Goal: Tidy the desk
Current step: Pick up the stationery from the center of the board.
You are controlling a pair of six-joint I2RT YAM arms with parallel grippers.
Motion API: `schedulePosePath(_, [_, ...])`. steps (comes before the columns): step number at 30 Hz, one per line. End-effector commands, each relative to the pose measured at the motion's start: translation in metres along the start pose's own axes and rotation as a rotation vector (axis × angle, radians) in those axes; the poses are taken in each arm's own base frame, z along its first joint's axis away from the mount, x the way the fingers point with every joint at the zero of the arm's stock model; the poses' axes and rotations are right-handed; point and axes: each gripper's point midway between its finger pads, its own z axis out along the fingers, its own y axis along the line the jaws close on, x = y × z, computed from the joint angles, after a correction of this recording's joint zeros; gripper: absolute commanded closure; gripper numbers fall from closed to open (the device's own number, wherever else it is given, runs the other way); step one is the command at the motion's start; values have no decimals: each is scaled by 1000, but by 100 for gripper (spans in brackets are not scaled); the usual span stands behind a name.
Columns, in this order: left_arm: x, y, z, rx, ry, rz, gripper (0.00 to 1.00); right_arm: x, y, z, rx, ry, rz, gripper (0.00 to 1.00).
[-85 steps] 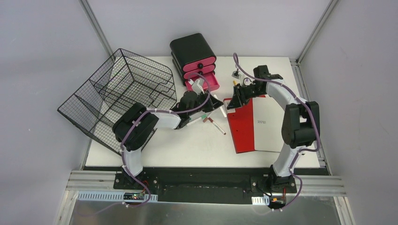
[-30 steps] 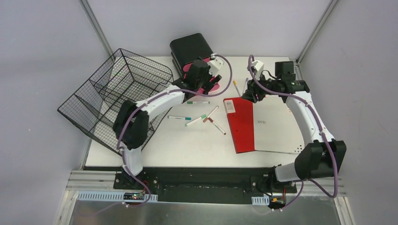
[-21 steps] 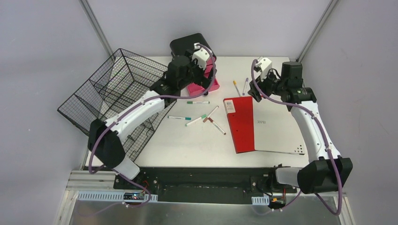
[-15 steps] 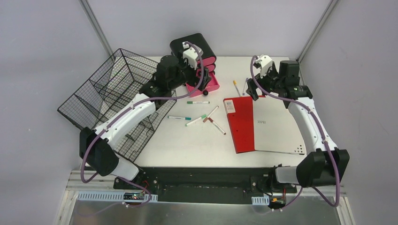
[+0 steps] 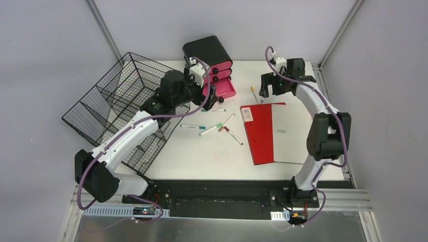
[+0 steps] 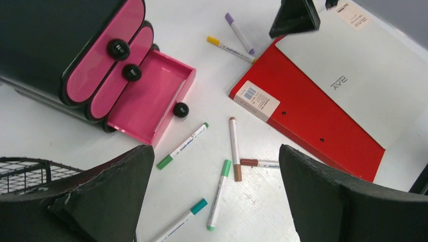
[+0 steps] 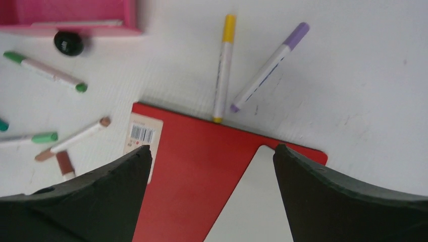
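The white desk [image 5: 212,151] holds several loose markers [image 5: 218,126], a red-and-white notebook [image 5: 280,133] and a black-and-pink drawer unit [image 5: 208,58] with its lowest drawer [image 6: 149,96] pulled out. My left gripper [image 5: 198,96] hovers open left of that drawer, high above the green, brown and teal markers [image 6: 218,194], holding nothing. My right gripper [image 5: 267,89] is open and empty above the notebook's far red corner [image 7: 202,176]. A yellow marker [image 7: 223,65] and a purple marker [image 7: 267,65] lie just beyond that corner.
A black wire basket [image 5: 126,101] stands tilted at the desk's left side, under my left arm. The drawer unit sits at the back centre. Metal frame rails [image 5: 330,43] border the desk at the back right.
Both grippers opened. My left gripper rose and shifted slightly left and toward the back, beside the drawer unit. My right arm reached farther out, bringing its gripper over the notebook's far edge.
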Motion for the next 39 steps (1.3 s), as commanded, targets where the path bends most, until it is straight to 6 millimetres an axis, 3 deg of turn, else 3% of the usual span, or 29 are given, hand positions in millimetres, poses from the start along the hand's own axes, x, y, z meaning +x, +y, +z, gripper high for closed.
schedulePosePath(1, [2,7,-7,-28,-14,25,1,-39,-37,8,187,-57,108,10])
schedulePosePath(4, [3,6,-8,-22,-11,29,1,-43,-53,29,257,-35,215,16])
schedulePosePath(8, [5,13,-12,-62,-10,44,1,-34,-54,62,289,37,268,21])
schedulePosePath(12, [6,17,-12,-81,-7,56,1,-28,-53,81,337,88,275,21])
schedulePosePath(15, [7,19,-12,-92,-3,64,1,-20,-56,88,389,113,288,22])
schedulePosePath(30, [12,20,-9,-93,10,64,1,8,-67,114,418,176,305,55])
schedulePosePath(35, [12,20,-9,-92,11,63,1,17,-72,117,425,201,304,62])
schedulePosePath(39, [14,20,-8,-91,15,63,1,22,-78,115,449,223,276,75])
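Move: The purple marker lies about 9 cm ahead of the right hand, 1 cm to its right and some 12 cm below. The yellow marker lies about 5 cm left of the purple one and 1 cm nearer; the red folder's middle sits roughly 14 cm behind the hand, 1 cm left. From the left hand, the purple marker is some 22 cm ahead, 28 cm right and 27 cm below. Right hand sinks 11 cm and reaches 8 cm forward, turning clockwise, its fingers narrowing astride the purple marker. ##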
